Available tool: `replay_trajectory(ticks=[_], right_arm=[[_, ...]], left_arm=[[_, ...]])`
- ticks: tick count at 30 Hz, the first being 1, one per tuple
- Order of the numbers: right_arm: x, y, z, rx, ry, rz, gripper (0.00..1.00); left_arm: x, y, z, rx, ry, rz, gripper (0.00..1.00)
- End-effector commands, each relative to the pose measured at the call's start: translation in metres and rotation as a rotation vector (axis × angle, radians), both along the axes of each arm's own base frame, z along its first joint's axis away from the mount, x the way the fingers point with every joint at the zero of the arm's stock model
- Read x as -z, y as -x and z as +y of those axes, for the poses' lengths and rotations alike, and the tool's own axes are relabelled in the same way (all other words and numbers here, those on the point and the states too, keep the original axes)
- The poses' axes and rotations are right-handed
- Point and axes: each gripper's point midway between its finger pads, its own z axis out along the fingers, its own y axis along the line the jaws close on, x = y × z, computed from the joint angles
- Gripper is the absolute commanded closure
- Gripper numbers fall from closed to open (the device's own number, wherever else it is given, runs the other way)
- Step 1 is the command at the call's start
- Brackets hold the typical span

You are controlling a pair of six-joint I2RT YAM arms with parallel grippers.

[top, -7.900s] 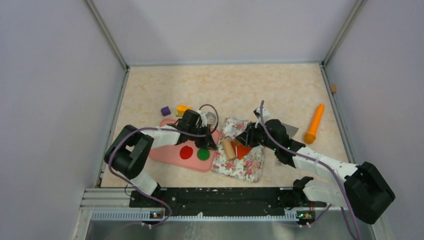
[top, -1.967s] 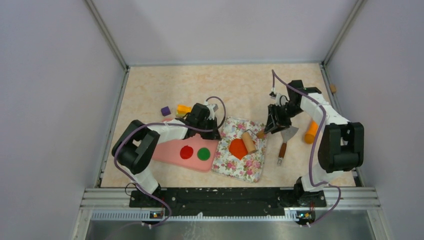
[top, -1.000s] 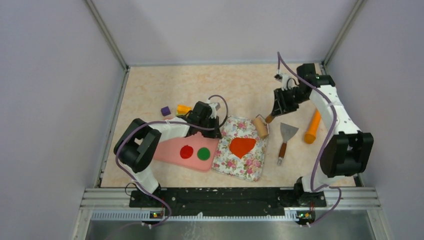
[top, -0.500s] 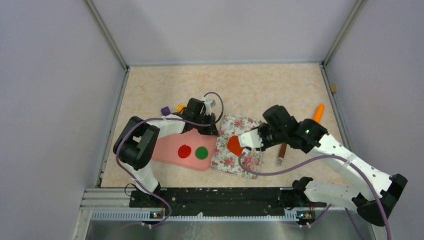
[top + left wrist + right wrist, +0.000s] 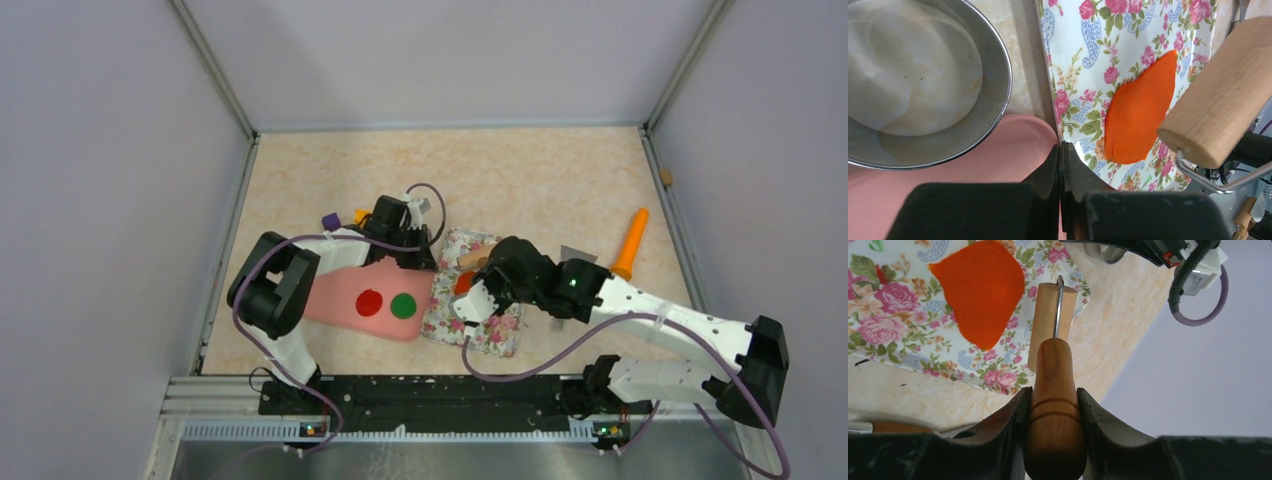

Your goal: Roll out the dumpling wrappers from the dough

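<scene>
The dough (image 5: 462, 284) (image 5: 1140, 110) (image 5: 980, 290) is a flat orange-red patch lying on the floral mat (image 5: 447, 310). My right gripper (image 5: 497, 272) (image 5: 1054, 400) is shut on the wooden handle of a roller (image 5: 1050, 325) (image 5: 1223, 95). The roller's barrel hangs at the mat's far edge, just beside the dough. My left gripper (image 5: 413, 261) (image 5: 1062, 147) is shut, with its tips where the mat's left edge meets the pink board (image 5: 330, 305). Two dumpling wrappers, one red (image 5: 370, 302) and one green (image 5: 403, 304), lie on that board.
A steel bowl (image 5: 923, 85) stands just beyond the pink board. An orange carrot-shaped stick (image 5: 630, 243) and a scraper blade (image 5: 578, 256) lie right of the mat. A purple block (image 5: 329, 221) sits behind the board. Side walls close in on both sides.
My right arm swung round over the mat, lifting the roller beside the dough. My left gripper's jaws closed and stayed at the mat's edge.
</scene>
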Motion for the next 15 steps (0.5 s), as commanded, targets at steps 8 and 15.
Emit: replay_trajectory(ticks=[8,15], right_arm=[[0.025,0.032,-0.002,-0.092,-0.007,0.072,1.00],[0.046,0.054,-0.019,-0.094,0.028,0.157,1.00]], left_arm=[[0.011,-0.016,0.003,-0.046,-0.034,-0.008,1.00],[0.006,-0.014,0.003,-0.029,-0.040,-0.027,0.70]])
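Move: The right hand holds the rolling pin above the floral tray; the orange dough lies about 3 cm ahead of it, 5 cm left and 15 cm below. On the same level, the metal ring is some 12 cm ahead and 20 cm left, and the spatula about 4 cm ahead and 14 cm right. From the left hand, at the tray's left edge, the dough is about 4 cm back and 11 cm right, slightly lower. Right hand brings the rolling pin down and back, about 4 cm each, onto the dough; left fingers part. ##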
